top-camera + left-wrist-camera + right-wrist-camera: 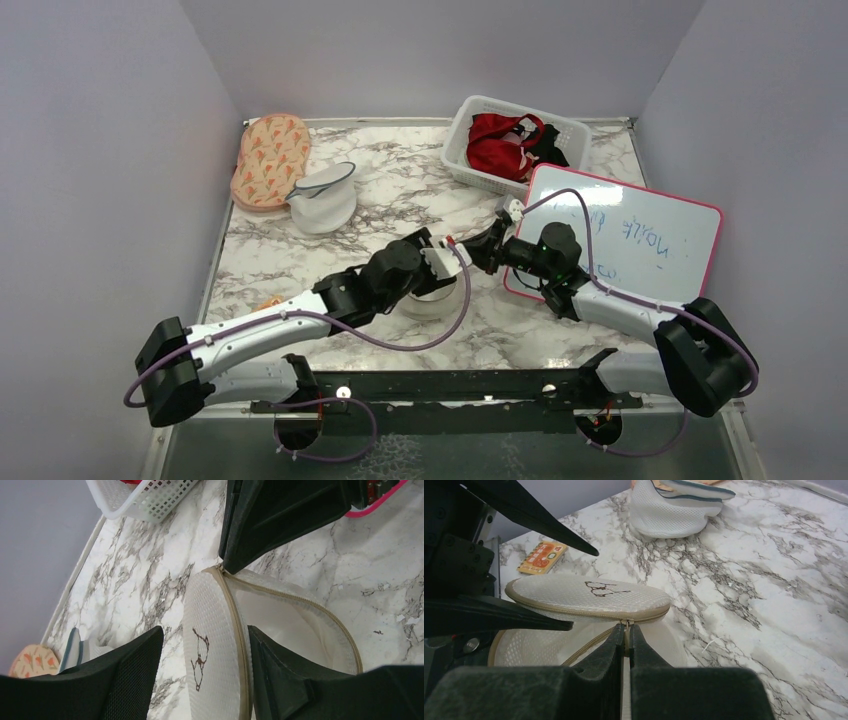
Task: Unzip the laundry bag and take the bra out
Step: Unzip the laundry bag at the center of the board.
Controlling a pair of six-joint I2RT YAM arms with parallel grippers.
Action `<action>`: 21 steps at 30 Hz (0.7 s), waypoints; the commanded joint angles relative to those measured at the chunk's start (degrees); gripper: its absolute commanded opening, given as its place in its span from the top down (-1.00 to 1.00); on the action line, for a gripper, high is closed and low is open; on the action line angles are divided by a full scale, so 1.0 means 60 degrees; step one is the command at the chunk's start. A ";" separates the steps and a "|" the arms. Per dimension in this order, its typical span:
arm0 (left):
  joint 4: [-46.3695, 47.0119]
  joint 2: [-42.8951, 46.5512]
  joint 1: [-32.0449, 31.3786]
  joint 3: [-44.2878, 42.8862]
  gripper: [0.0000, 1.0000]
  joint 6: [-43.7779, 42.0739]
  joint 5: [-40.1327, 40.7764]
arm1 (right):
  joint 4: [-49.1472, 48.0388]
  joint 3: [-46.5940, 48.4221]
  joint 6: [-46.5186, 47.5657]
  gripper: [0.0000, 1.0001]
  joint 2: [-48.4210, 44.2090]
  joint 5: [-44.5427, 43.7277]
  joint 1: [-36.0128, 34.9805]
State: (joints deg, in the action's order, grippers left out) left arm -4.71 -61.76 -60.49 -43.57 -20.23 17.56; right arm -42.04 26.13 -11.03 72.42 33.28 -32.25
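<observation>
The cream laundry bag point(432, 300) lies mid-table, unzipped most of the way round, its lid point(589, 596) with the dark line drawing lifted off the lower half. My right gripper point(626, 628) is shut on the zip pull point(626, 635) at the bag's edge. My left gripper point(205, 630) is open and straddles the raised lid point(212, 605): one finger point(125, 680) stands apart outside the drawn face, the other point(285, 680) is inside the opening, close to the zip edge. A smooth off-white surface point(280, 615) shows inside; I cannot tell whether it is the bra.
A white basket point(470, 125) holding a red garment point(500, 140) stands at the back right. A pink-framed whiteboard point(640, 235) lies right of the bag. An orange patterned pouch point(270, 160) and a white-grey pouch point(322, 198) sit back left. A small orange card point(541, 557) lies near the bag.
</observation>
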 commanded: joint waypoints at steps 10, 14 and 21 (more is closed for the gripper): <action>0.0572 -0.1400 -0.0007 -0.0919 0.66 -0.0203 0.1576 | 0.0013 -0.0068 0.0147 0.98 -0.0322 0.0271 -0.0045; 0.0750 -0.0887 -0.0004 -0.0683 0.95 -0.0273 0.1114 | 0.0180 -0.0020 0.0170 0.98 -0.0335 0.0081 -0.0045; 0.0858 0.0373 -0.0011 -0.0122 1.00 -0.0696 -0.0102 | 0.0259 0.0031 0.0113 0.98 -0.0202 -0.0188 -0.0044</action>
State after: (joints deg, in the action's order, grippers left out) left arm -2.48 -64.95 -60.51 -45.82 -22.46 21.32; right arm -41.89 26.13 -10.68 71.50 33.89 -32.34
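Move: The rim of the laundry bag's open lid already runs between the left hand's spread fingers, its gripping spot about 2 cm ahead, 1 cm right and 1 cm below. The zipper end in the right fingertips is some 5 cm ahead, 4 cm right and 3 cm lower; the bag's body sits about 7 cm back, 4 cm left and 12 cm below. From the right hand, that gripping spot is roughly 3 cm back, 3 cm left and 2 cm up. The left hand, half open around the lid's rim, slides forward about 2.5 cm with a slight drift right and a dip of some 1.5 cm, towards the pinched zipper end, and closes its fingers fully so that they pinch the zipper-taped edge. It then lifts about 2.5 cm, easing back nearly 1 cm, while the right hand stays practically in place and keeps its shut-fingered hold on the zipper end. ##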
